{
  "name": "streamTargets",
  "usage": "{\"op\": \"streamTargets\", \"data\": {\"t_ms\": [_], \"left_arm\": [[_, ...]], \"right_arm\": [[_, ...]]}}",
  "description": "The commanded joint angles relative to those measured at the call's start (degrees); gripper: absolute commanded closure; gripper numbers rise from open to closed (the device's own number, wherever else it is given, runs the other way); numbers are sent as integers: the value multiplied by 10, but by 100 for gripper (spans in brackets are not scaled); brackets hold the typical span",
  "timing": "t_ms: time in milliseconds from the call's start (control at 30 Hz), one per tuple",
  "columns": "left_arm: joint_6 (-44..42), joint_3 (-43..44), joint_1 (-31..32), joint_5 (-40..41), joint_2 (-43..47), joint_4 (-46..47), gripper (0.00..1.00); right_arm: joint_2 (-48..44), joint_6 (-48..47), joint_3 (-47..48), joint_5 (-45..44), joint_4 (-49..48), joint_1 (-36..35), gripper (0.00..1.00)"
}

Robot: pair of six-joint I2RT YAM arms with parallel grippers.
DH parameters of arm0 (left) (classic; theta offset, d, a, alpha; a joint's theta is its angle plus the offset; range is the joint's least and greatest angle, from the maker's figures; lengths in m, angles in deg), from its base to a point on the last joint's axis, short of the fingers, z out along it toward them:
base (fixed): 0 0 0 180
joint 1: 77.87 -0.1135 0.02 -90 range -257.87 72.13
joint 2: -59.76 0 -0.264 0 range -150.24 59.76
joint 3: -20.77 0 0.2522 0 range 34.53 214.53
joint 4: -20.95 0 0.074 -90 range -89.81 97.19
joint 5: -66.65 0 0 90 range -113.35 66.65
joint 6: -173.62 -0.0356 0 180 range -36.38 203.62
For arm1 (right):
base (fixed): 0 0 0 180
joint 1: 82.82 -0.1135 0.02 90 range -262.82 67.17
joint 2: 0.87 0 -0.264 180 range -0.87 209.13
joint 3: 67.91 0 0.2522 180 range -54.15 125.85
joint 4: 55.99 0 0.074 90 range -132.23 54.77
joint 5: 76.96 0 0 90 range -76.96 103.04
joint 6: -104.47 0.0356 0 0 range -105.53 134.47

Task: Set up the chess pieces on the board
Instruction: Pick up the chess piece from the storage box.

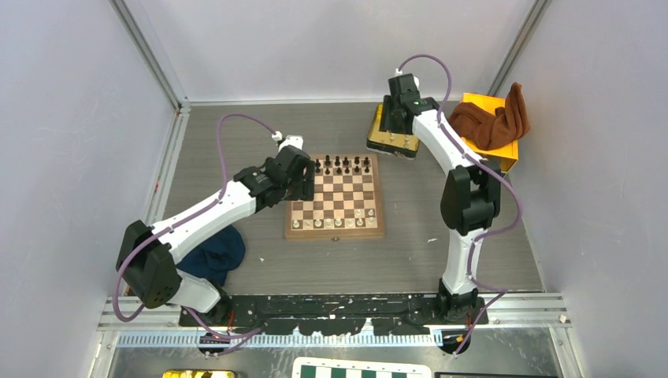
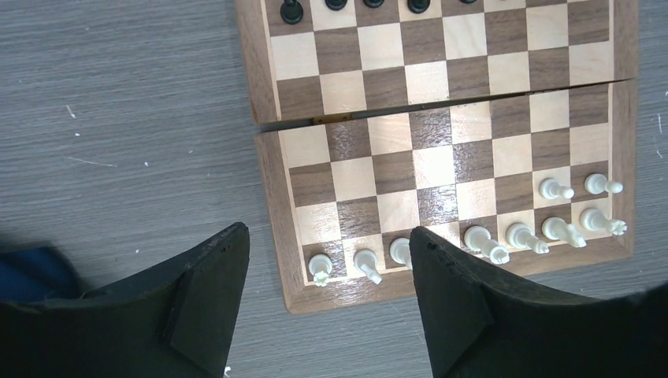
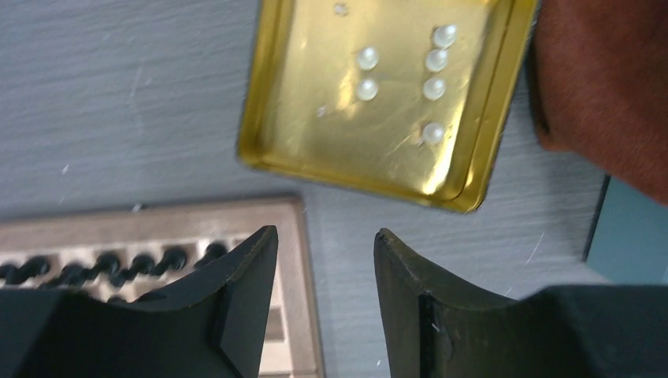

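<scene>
The wooden board (image 1: 335, 197) lies mid-table. Dark chess pieces (image 1: 343, 164) line its far edge and white pieces (image 1: 335, 223) its near edge. My left gripper (image 1: 306, 179) hovers at the middle of the board's left edge. In the left wrist view this gripper (image 2: 329, 230) is open and empty above the board (image 2: 512, 235). My right gripper (image 1: 391, 126) hangs over the yellow tray (image 1: 378, 143). The right wrist view shows it (image 3: 327, 232) open and empty, with several white pieces (image 3: 429, 63) in the tray (image 3: 268, 102).
A brown cloth (image 1: 492, 118) drapes over a yellow box at the back right. A blue cloth (image 1: 217, 256) lies under the left arm. A green-and-white checkered board (image 1: 362, 368) pokes in at the bottom edge. Grey walls close in on both sides.
</scene>
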Motion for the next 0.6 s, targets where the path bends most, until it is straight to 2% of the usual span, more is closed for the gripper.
{"op": "streamTargets", "data": {"t_ms": [0,267,567], "left_arm": [[-15,14,-9,11,30,2,24],[-34,4,-27,-11,26,22,23],[-36,-2,-44,-26,14,26,23]], "right_arm": [[50,-13,70,7,-5,29,46],[147,-35,150,18,-13,59,46],[220,-39,211,21,-10,62,48]]}}
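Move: The nearer of the two white pawns at the left of the gold tin lies about 9 cm ahead of the right hand, some 3 cm to its right and roughly 12 cm below; the other pawn of the pair stands 2 cm beyond it. A row of four white pawns runs 3 to 4 cm to the right of the pair. The chessboard's middle is about 10 cm back and 14 cm left of the right hand. From the left hand that near pawn is about 25 cm ahead and 24 cm right. Down and forward into the space over the gold tin goes the empty right hand, closing in on the pair of white pawns: it sinks some 8 cm while reaching about 7 cm out, swinging nearly 4 cm right early on and then dropping more steeply. The wrist tips down a few degrees, the fingers stay half open, and no contact is seen. The left hand drifts about 2 cm left and forward. ##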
